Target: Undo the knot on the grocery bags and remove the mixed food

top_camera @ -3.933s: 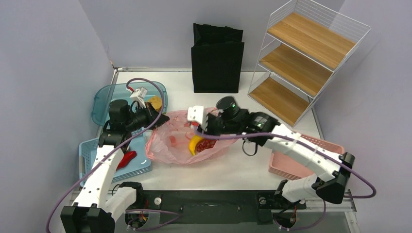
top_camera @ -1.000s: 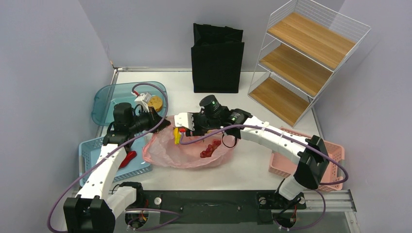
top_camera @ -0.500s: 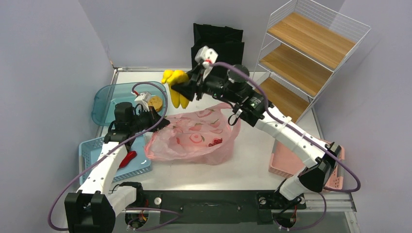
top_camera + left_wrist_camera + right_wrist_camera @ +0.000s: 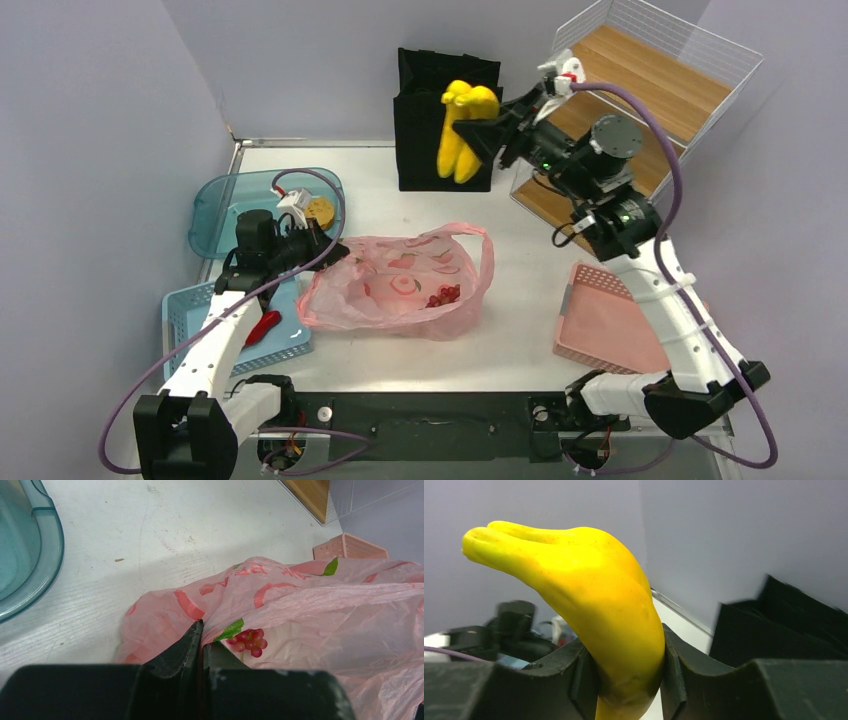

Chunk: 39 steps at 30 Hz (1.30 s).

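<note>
A pink grocery bag (image 4: 400, 285) lies slack in the middle of the table, its mouth open and one handle loop lying loose; no knot shows. My left gripper (image 4: 335, 250) is shut on the bag's left edge, pinching the pink plastic (image 4: 300, 605) between its fingertips (image 4: 202, 630). A red fruit cluster (image 4: 443, 296) shows through the film (image 4: 248, 640). My right gripper (image 4: 472, 135) is raised high in front of the black tote, shut on a yellow banana bunch (image 4: 462, 125). The banana (image 4: 589, 595) fills the gap between the jaws (image 4: 629, 675).
A black fabric tote (image 4: 425, 110) stands at the back, with a wire shelf with wooden boards (image 4: 620, 130) to its right. A pink basket (image 4: 615, 325) sits near right. At left, a blue basket (image 4: 190, 320) holds a red chilli (image 4: 262, 328), behind it a teal tray (image 4: 225, 205).
The right arm has lifted the banana out of the bag and swung it up and to the right, in front of the tote. The bag has settled flatter. The left gripper has moved down a little.
</note>
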### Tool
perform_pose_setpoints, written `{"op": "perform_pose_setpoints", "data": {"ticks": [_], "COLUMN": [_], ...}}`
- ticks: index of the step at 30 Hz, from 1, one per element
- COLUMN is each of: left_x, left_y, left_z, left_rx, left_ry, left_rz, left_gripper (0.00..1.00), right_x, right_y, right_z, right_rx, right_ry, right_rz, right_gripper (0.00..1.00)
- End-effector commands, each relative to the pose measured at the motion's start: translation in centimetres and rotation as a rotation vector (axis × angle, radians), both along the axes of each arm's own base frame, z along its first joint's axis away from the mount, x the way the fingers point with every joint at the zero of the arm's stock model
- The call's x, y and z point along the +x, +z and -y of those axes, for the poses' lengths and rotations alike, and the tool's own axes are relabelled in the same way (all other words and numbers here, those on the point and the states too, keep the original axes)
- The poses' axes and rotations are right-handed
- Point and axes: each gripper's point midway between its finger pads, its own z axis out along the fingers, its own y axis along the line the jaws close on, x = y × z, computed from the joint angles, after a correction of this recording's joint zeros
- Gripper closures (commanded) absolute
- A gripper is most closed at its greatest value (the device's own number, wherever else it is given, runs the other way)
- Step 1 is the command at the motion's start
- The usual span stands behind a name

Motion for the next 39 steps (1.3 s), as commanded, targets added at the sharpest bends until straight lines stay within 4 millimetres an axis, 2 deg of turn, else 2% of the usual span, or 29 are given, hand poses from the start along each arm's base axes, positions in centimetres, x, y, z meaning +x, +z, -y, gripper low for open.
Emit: {"op": "perform_pose_setpoints", "data": {"ticks": [1,2,4,5,6,7,8,9,11,12,13,14,15,16,17,20,22,24,25,26,29,31,32,33,34,35,37,38,39], "left_x": [0.8,0.7,0.7,0.7,0.7,0.8,0.8,0.9,1.0,1.0,1.0,1.0,0.9,0.9,0.9,0.9,0.9,0.9,0.8,0.7,0.5,0.5,0.5,0.4,0.4,0.4,0.3,0.3,0.3], "left_y": [2.1,2.1,2.2,2.2,2.3,2.1,2.1,2.0,2.0,1.9,1.9,1.9,1.8,1.8,1.8,1.6,1.6,1.8,1.8,2.0,2.5,2.5,2.6,2.6,2.6,2.6,2.7,2.8,2.8], "left_z": [-0.3,-0.3,-0.3,-0.3,-0.3,-0.3,-0.3,-0.2,-0.1,-0.1,0.0,0.0,0.0,0.0,0.0,0.1,0.1,0.1,0.1,0.1,0.0,0.1,0.2,0.4,0.4,0.5,0.6,0.7,0.8], "left_rx": [0.011,0.010,0.012,0.014,0.014,0.014,0.014,0.011,0.001,-0.001,-0.003,-0.003,-0.003,-0.002,-0.002,-0.002,-0.004,-0.002,0.001,0.009,0.017,0.006,0.001,0.000,0.000,0.002,0.004,0.004,0.005], "left_ry": [0.007,0.005,0.007,0.006,0.005,0.004,0.002,0.002,0.001,0.001,-0.002,-0.004,-0.005,-0.007,-0.009,-0.012,-0.011,-0.013,-0.014,-0.018,-0.011,-0.011,-0.010,-0.015,-0.014,-0.017,-0.022,-0.024,-0.027], "left_rz": [0.081,0.081,0.086,0.090,0.092,0.089,0.087,0.079,0.072,0.067,0.067,0.068,0.065,0.065,0.066,0.062,0.063,0.074,0.074,0.087,0.108,0.104,0.106,0.108,0.112,0.115,0.123,0.127,0.129], "left_gripper": [1.00,1.00,1.00,1.00,1.00,1.00,1.00,1.00,1.00,1.00,1.00,1.00,1.00,1.00,1.00,1.00,1.00,1.00,1.00,1.00,1.00,1.00,1.00,1.00,1.00,1.00,1.00,1.00,1.00], "right_x": [1.1,2.2,2.2,1.2,1.3,-0.1,-1.2,-2.3,-4.7,-5.9,-7.2,-8.0,-9.3,-10.2,-10.8,-11.5,-11.1,-10.2,-9.4,-9.1,-7.9,-7.3,-6.6,-6.9,-6.1,-6.5,-5.1,-4.7,-4.1], "right_y": [-5.4,-7.2,-10.6,-13.1,-14.4,-17.0,-19.3,-21.0,-25.0,-26.7,-29.3,-30.6,-33.1,-35.3,-36.1,-40.1,-41.9,-43.1,-43.1,-43.4,-43.0,-42.2,-41.3,-40.9,-39.5,-39.1,-34.8,-33.3,-30.4], "right_z": [8.0,10.8,15.2,16.8,19.6,21.0,23.6,25.5,29.3,30.2,32.4,33.4,35.0,35.6,36.6,37.6,37.6,37.4,37.5,37.5,38.0,37.9,37.6,37.2,36.6,36.0,34.3,32.7,31.8], "right_rx": [-0.240,-0.320,-0.451,-0.526,-0.607,-0.676,-0.783,-0.837,-1.073,-1.134,-1.237,-1.283,-1.361,-1.389,-1.418,-1.447,-1.433,-1.401,-1.381,-1.374,-1.353,-1.330,-1.305,-1.292,-1.260,-1.242,-1.137,-1.051,-1.003], "right_ry": [-0.232,-0.316,-0.407,-0.419,-0.479,-0.480,-0.502,-0.531,-0.535,-0.524,-0.535,-0.534,-0.517,-0.483,-0.485,-0.460,-0.457,-0.468,-0.498,-0.499,-0.543,-0.543,-0.542,-0.519,-0.513,-0.480,-0.488,-0.467,-0.479], "right_rz": [-0.085,-0.088,-0.162,-0.244,-0.254,-0.333,-0.383,-0.423,-0.459,-0.509,-0.571,-0.609,-0.675,-0.725,-0.751,-0.823,-0.833,-0.831,-0.824,-0.833,-0.844,-0.846,-0.828,-0.840,-0.809,-0.827,-0.754,-0.727,-0.671], "right_gripper": [1.00,1.00,1.00,1.00,1.00,1.00,1.00,1.00,1.00,1.00,1.00,1.00,1.00,1.00,1.00,1.00,0.94,0.76,0.64,0.58,0.28,0.15,0.14,0.12,0.11,0.10,0.10,0.09,0.09]}}
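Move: The banana is already in the right hand. The pink basket it is taken to lies about 41 cm to the right, 10 cm back and 49 cm below. The pink grocery bag is about 12 cm to the left, 46 cm down; the black tote roughly 32 cm ahead, 5 cm left; the rack's bottom shelf some 30 cm beyond the basket and 9 cm left of it. From the left hand the basket is about 69 cm right, 12 cm back, 14 cm lower. The banana, still pinched, is carried by the right hand in one fast sweep down about 44 cm and right some 36 cm, bending back late, towards the pink basket as the fingers swing from leftward to pointing down. Low over it they open and let go; the hand then rises about 6 cm and eases forward. The left hand keeps its pinch on the grocery bag's edge. ##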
